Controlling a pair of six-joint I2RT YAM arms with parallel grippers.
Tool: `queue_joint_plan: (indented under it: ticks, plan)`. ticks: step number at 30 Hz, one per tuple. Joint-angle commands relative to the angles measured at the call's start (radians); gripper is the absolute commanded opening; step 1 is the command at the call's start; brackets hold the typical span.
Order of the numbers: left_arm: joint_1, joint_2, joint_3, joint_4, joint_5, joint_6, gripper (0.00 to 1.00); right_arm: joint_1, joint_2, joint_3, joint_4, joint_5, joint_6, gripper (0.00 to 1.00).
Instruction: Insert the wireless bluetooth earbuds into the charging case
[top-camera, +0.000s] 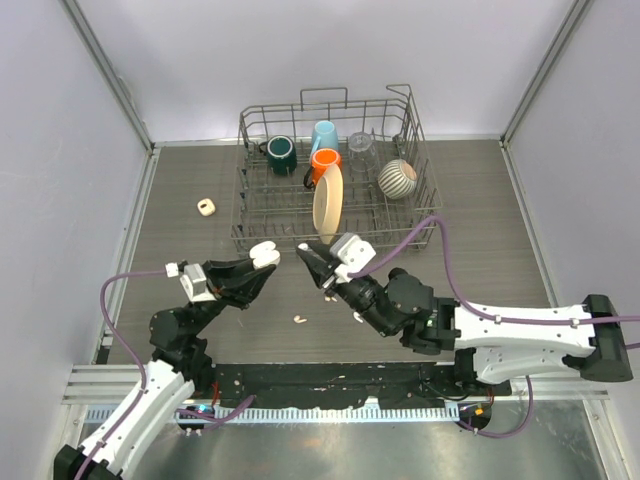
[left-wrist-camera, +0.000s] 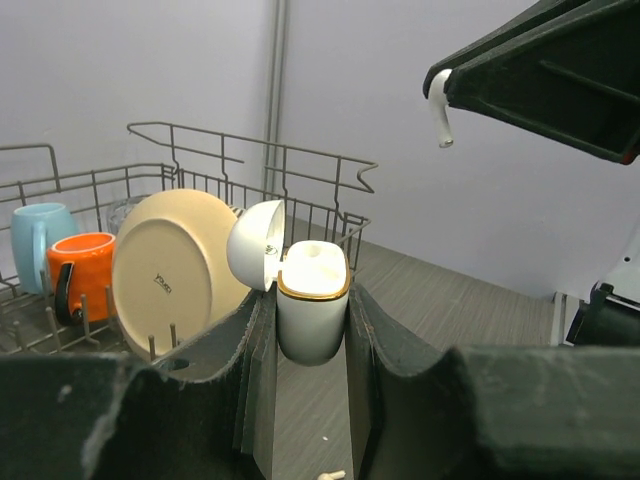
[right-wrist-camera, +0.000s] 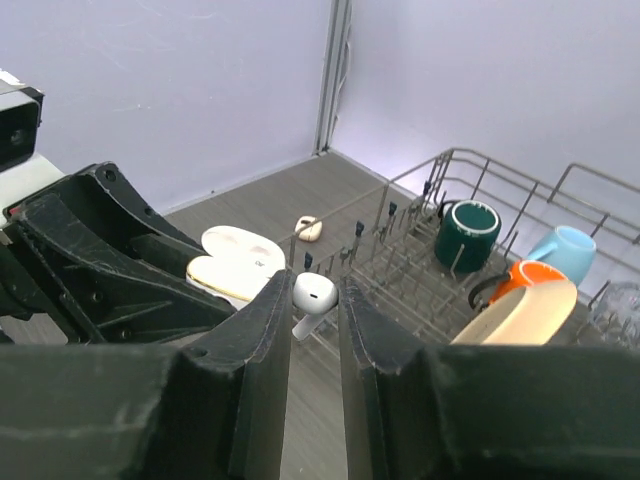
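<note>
My left gripper (left-wrist-camera: 312, 318) is shut on the white charging case (left-wrist-camera: 312, 325), holding it upright by its gold-rimmed body. The case lid (left-wrist-camera: 254, 245) is swung open to the left. In the top view the case (top-camera: 264, 254) sits at the left gripper's (top-camera: 260, 268) tip, above the table. My right gripper (right-wrist-camera: 313, 292) is shut on a white earbud (right-wrist-camera: 314, 293), stem pointing down. It hovers a little right of and above the open case (right-wrist-camera: 235, 262), not touching it. The left wrist view shows this earbud (left-wrist-camera: 438, 112) hanging from the right fingers. Another earbud (top-camera: 300, 320) lies on the table below.
A wire dish rack (top-camera: 240, 215) stands just behind both grippers. It holds a cream plate (top-camera: 328, 200), green (top-camera: 281, 152), orange (top-camera: 324, 160) and blue (top-camera: 323, 134) mugs, a glass and a striped bowl (top-camera: 397, 178). A second small cream case (top-camera: 207, 207) lies left of the rack.
</note>
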Motion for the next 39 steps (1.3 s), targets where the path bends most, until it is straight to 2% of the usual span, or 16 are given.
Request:
queue_joint_plan:
  ticks: [1, 8, 15, 23, 32, 39]
  plan:
    - [0.005, 0.013, 0.046, 0.080, 0.027, -0.012, 0.00, 0.024, 0.051, 0.011, 0.242, 0.028, -0.133, 0.01]
    - [0.003, 0.014, 0.061, 0.090, 0.096, -0.018, 0.00, 0.022, 0.108, 0.013, 0.316, -0.007, -0.107, 0.01]
    - [0.005, 0.019, 0.081, 0.100, 0.107, -0.019, 0.00, 0.022, 0.133, 0.030, 0.282, -0.083, -0.046, 0.01]
    - [0.005, 0.034, 0.072, 0.155, 0.125, -0.047, 0.00, 0.022, 0.167, 0.034, 0.270, -0.129, -0.050, 0.01]
    - [0.005, 0.024, 0.064, 0.169, 0.157, -0.053, 0.00, 0.019, 0.194, 0.056, 0.247, -0.113, -0.072, 0.01]
    - [0.005, 0.008, 0.047, 0.196, 0.121, -0.058, 0.00, 0.016, 0.185, 0.047, 0.243, -0.096, -0.113, 0.01]
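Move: The right hand holds an earbud, stem down; the open charging case in the left hand lies about 7 cm to its left, 2 cm ahead and some 7 cm lower. From the left hand, that earbud is about 7 cm right, 2 cm back and 7 cm up. Down on the table, some 35 cm below the right hand, one loose earbud lies about straight underneath, 1 cm to the left, and another 5 cm ahead and 5 cm right. The right hand carries its pinched earbud about 6 cm left to the open case, first nearly level and then easing down and slightly back by 1 to 1.5 cm each, turning a little counter-clockwise so that the stem comes down to the mouth of a bay beside the raised lid. Meanwhile the left hand keeps its grip on the case and brings it to meet the earbud, some 3 cm back and 2.5 cm up with a drift to the right, its fingers tipping up slightly and swinging clockwise by under 10 degrees; neither gripper opens or closes. ##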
